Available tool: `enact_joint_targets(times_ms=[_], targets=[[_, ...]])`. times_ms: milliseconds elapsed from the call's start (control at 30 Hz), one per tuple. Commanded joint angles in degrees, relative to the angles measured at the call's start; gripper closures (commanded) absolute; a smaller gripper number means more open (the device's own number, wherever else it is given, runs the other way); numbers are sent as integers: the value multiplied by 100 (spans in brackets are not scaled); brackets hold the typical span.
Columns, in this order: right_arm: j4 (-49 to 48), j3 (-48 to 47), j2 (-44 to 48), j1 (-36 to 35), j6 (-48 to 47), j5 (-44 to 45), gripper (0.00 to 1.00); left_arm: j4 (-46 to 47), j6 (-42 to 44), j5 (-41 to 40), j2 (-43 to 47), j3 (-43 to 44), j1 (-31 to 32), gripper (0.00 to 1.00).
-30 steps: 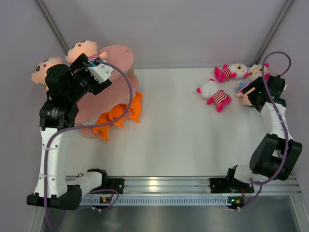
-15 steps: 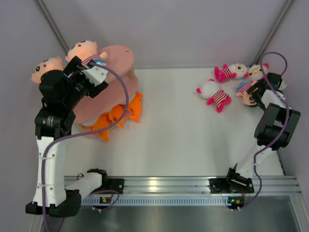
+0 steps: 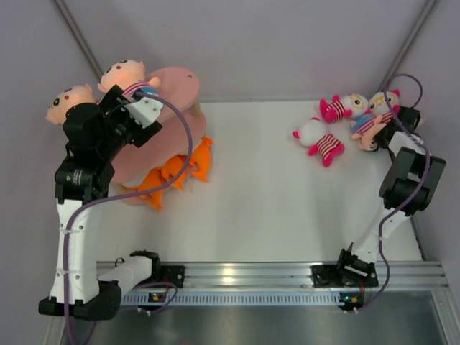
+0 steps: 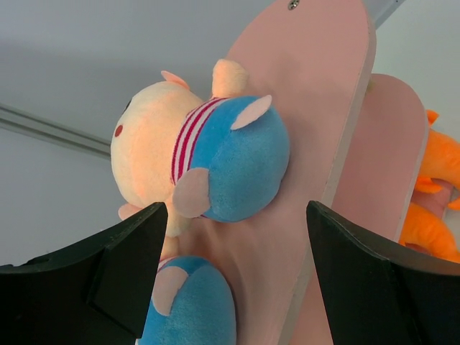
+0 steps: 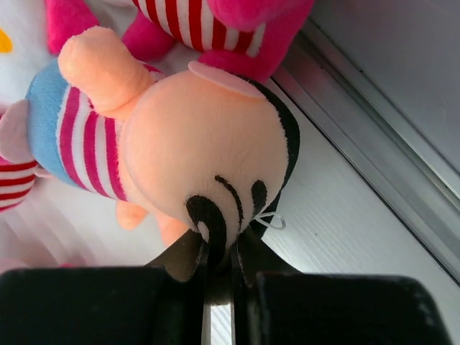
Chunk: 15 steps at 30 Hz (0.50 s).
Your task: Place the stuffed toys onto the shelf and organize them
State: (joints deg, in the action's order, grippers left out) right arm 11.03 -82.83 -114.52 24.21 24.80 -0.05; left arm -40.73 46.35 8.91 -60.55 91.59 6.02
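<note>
Two boy dolls (image 3: 123, 74) (image 3: 68, 100) sit on the top board of the pink shelf (image 3: 180, 80) at the far left. My left gripper (image 3: 138, 103) is open and empty just in front of them. The left wrist view shows one doll (image 4: 208, 151) lying on the board (image 4: 316, 108), the other's blue pants (image 4: 190, 305) between my open fingers (image 4: 237, 273). My right gripper (image 3: 386, 133) is shut on the third boy doll (image 3: 366, 128) by its head (image 5: 208, 151), at the far right. Three white, pink-eared dolls (image 3: 345, 106) (image 3: 320, 140) (image 3: 386, 102) lie around it.
Orange plush animals (image 3: 176, 169) lie on the table under the shelf's lower boards and show in the left wrist view (image 4: 435, 187). The back wall rail (image 5: 374, 144) runs close behind the right gripper. A pink striped doll (image 5: 215, 21) touches the held doll.
My right gripper has swung toward the back right corner and taken the boy doll with it, up against the white dolls. My left arm has shifted only slightly by the shelf.
</note>
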Motion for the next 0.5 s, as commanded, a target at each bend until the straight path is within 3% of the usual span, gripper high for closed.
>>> enact_joint_targets(times_ms=[0, 233, 333, 433, 467], targets=[[-365, 214, 886, 102, -98, 118, 100, 100, -274, 14, -18, 104, -31, 17], [347, 434, 3012, -152, -396, 717, 100, 109, -969, 770, -44, 656, -22, 19], [680, 329, 3734, -635, -852, 674, 100, 109, -1434, 1112, -88, 895, -22, 20], [1197, 40, 4121, -1311, -1266, -193, 100, 109, -1629, 1613, 43, 844, -22, 20], [1426, -83, 4122, -1661, -1423, -893, 100, 109, -1533, 1736, 122, 730, -22, 20]])
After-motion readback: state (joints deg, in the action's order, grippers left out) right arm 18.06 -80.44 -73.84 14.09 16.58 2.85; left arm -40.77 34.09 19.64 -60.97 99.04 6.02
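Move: The right hand already has the Shin-chan toy's head pinched. The free right end of the shelf's top board lies roughly 75 cm to its left, 6 cm farther out and 17 cm higher. Three pink-and-white toys stay near, a few centimetres lower: the corner one 13 cm ahead and 3 cm right, another 16 cm ahead and 12 cm left, the third 3 cm ahead and 22 cm left. From the left hand that board end is about 24 cm ahead, 7 cm right and 20 cm below. Keeping its pinch on the toy's head, the right hand lifts the toy off the table, easing back first, then climbing fast, about 29 cm in all, and swinging some 10 cm left as its fingertips tilt up. The open left hand backs off from the shelf toys, up and to the right, rolling its left side down. ##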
